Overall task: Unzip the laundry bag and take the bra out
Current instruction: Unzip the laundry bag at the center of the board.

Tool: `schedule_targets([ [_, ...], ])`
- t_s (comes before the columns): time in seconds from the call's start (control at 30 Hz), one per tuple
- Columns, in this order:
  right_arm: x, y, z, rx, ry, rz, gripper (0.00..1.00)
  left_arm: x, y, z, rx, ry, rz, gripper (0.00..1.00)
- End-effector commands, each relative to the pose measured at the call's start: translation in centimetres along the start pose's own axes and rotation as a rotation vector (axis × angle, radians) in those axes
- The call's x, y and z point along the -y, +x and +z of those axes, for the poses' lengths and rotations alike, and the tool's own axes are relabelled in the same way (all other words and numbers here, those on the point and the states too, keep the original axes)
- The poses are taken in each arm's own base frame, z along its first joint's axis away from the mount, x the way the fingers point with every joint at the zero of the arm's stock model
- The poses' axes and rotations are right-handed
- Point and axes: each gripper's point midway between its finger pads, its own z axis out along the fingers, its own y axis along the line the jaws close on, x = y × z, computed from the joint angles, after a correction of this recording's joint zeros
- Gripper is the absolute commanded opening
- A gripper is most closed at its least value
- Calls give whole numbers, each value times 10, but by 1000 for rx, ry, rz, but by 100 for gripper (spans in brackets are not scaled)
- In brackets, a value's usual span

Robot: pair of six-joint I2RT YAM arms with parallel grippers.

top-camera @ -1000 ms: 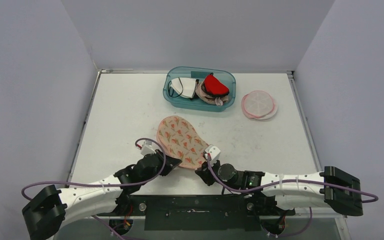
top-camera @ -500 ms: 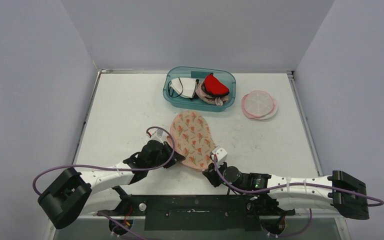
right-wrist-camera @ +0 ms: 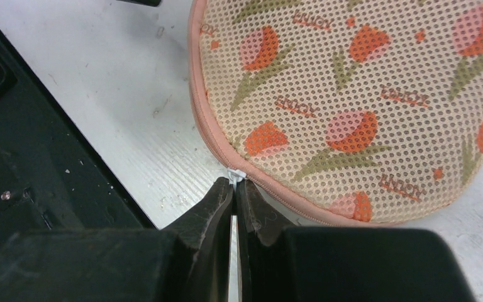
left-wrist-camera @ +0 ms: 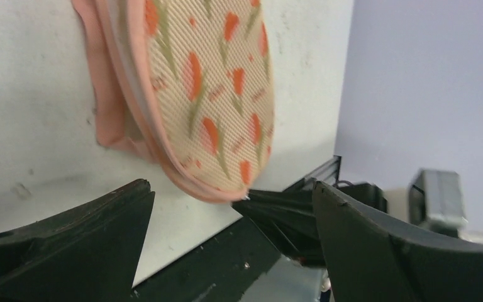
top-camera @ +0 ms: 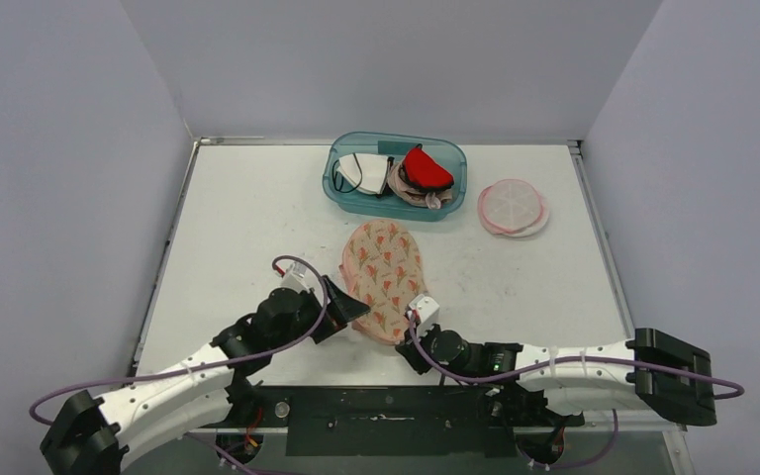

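Observation:
The laundry bag [top-camera: 384,272] is a beige mesh pouch with orange tulips and pink trim, lying flat near the table's front edge. Its white zipper pull [right-wrist-camera: 236,172] sits at the near tip. My right gripper [right-wrist-camera: 234,186] is shut on that pull, and from above it shows just below the bag's tip [top-camera: 411,334]. My left gripper [top-camera: 348,308] stands open beside the bag's left edge, with nothing between its fingers [left-wrist-camera: 88,233]. In the left wrist view the bag [left-wrist-camera: 207,94] lies just beyond the jaws. The bra is hidden.
A teal bin [top-camera: 330,180] with white, red and beige garments stands at the back. A round pink mesh pouch [top-camera: 512,207] lies to its right. The black mounting rail [top-camera: 386,408] runs along the table's near edge, close below both grippers.
My left gripper has opened and let go of the bag's left edge. The bag shifted right and turned straighter. My right gripper stayed shut on the zipper pull.

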Motion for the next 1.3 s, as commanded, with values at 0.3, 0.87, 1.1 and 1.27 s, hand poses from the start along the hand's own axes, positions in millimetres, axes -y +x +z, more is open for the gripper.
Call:
schedule_targets([
  [0.3,-65,-58,39,93,-181,-39,5,15,38,-28,-1,0,-44,96],
  [0.87,-77,-57,41,90,-232,-23,5,-16,11,-10,154,-46,-148,61],
  [1.1,-76,-58,38,94,-228,-23,5,-12,3,-1,164,-40,-149,19],
  [1.27,-70,-57,33,95,-206,-22,5,-17,-2,0,174,-53,-149,0],
])
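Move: The rim of the laundry bag beside the zip pull, at its near end, lies about 6 cm to the right of the open left hand, 3 cm back and 5 cm below; the bag's middle is some 9 cm ahead and 6 cm right. From the right hand, which already holds the pull, that rim is about 2 cm ahead and 3 cm left at the same height, the bag's middle 14 cm ahead and 3 cm left. The bag's near end is drawn left by the right hand, still pinching the zip pull, about 7.5 cm and slightly up, before it holds almost still. The left hand, wide open, arcs up and back some 5 cm, then sinks, swings forward and a little left, turning about 15 degrees counter-clockwise, and shuts on the zipped rim just ahead and left of the pull. ##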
